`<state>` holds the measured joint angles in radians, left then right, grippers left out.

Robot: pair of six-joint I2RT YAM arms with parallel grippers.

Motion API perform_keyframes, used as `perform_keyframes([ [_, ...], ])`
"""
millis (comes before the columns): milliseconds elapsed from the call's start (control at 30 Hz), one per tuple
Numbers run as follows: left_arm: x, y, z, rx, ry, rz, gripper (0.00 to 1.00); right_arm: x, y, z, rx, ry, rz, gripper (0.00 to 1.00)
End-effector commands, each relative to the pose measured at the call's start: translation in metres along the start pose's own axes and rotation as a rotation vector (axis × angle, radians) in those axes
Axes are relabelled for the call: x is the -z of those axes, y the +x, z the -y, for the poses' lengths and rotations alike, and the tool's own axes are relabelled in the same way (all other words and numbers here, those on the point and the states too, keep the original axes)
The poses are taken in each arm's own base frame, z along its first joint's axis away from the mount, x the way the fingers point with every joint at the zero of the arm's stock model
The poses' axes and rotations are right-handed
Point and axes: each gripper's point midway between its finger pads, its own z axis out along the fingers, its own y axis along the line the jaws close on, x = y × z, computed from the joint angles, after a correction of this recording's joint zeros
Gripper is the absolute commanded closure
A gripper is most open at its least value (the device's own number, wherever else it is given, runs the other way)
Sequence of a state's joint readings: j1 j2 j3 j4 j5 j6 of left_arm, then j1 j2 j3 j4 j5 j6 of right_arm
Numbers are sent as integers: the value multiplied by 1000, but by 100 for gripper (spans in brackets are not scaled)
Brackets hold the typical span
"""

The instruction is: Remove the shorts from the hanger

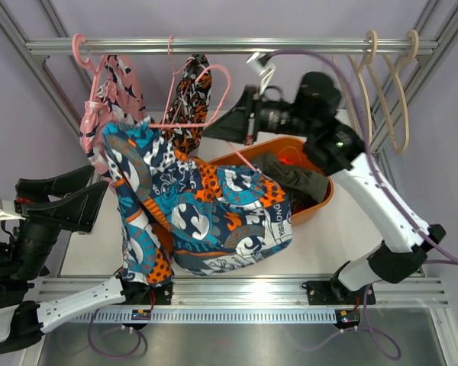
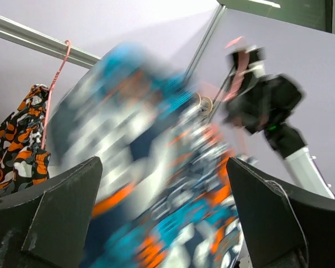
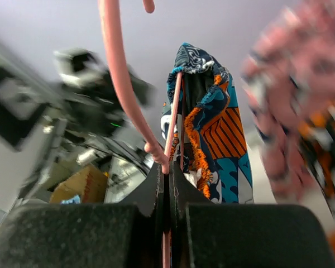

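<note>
A large blue, orange and white print shorts [image 1: 202,210] spreads between the two arms, over the near-left rim of the orange basket [image 1: 324,200]; my right gripper holds it up by its hanger. In the left wrist view the same shorts [image 2: 156,184] shows as a blur in front of my open left gripper [image 2: 164,218]. That left gripper [image 1: 99,183] stands just left of the cloth. My right gripper [image 1: 208,131] is shut on a pink hanger [image 1: 227,84] that is off the rail, near its hook. The hanger [image 3: 123,84] carries the same blue, orange and white print shorts [image 3: 215,123].
The basket holds dark olive shorts [image 1: 298,179] and some red cloth [image 1: 290,160]. A pink patterned garment [image 1: 114,99] hangs on another pink hanger at the rail's left end. Beige empty hangers [image 1: 385,91] hang at the rail's right end. Frame posts stand at both sides.
</note>
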<state>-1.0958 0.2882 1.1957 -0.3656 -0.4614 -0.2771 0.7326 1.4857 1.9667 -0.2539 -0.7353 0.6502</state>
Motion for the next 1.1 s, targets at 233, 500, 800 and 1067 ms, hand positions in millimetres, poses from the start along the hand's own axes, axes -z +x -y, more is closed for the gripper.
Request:
perform_keyframes([
  [233,-27,57,-59,13,-465,-130,3,-26,92,101,138,215,-245,100],
  [500,-36,118,-83,174,-749,-177,17,-29,95,92,250,206,-261,100],
  [800,-38,157,-88,305,-922,-255,21,-26,90,98,308,240,-254,100],
  [1067,-56,180,-104,350,-936,-297,22,-24,91,90,297,219,-254,100],
])
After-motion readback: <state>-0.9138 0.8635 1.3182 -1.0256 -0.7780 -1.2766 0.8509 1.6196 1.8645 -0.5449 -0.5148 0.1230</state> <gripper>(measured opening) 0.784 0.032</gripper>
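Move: The blue-and-orange shorts' waistband, on the pink hanger's free arm, lies about 9 cm ahead, 6 cm right and 5 cm above the open left hand. From the right hand, which already grips the hanger by its neck, the waistband is some 14 cm left, level fore-and-aft and 3 cm higher. The black-orange shorts hang about 14 cm beyond and 5 cm left of the right hand, 10 cm lower; the orange basket is 9 cm ahead, 18 cm right and 48 cm below. The right hand keeps the hanger pinched and swings it down about 16 cm, with some 5 cm of forward and left, its left side dipping about 25 degrees, then holds it nearly still. The left hand follows the sinking shorts, dropping some 16 cm while reaching forward and right towards the waistband, pitching its fingers down about 55 degrees, turning counter-clockwise and narrowing slightly but staying open. ##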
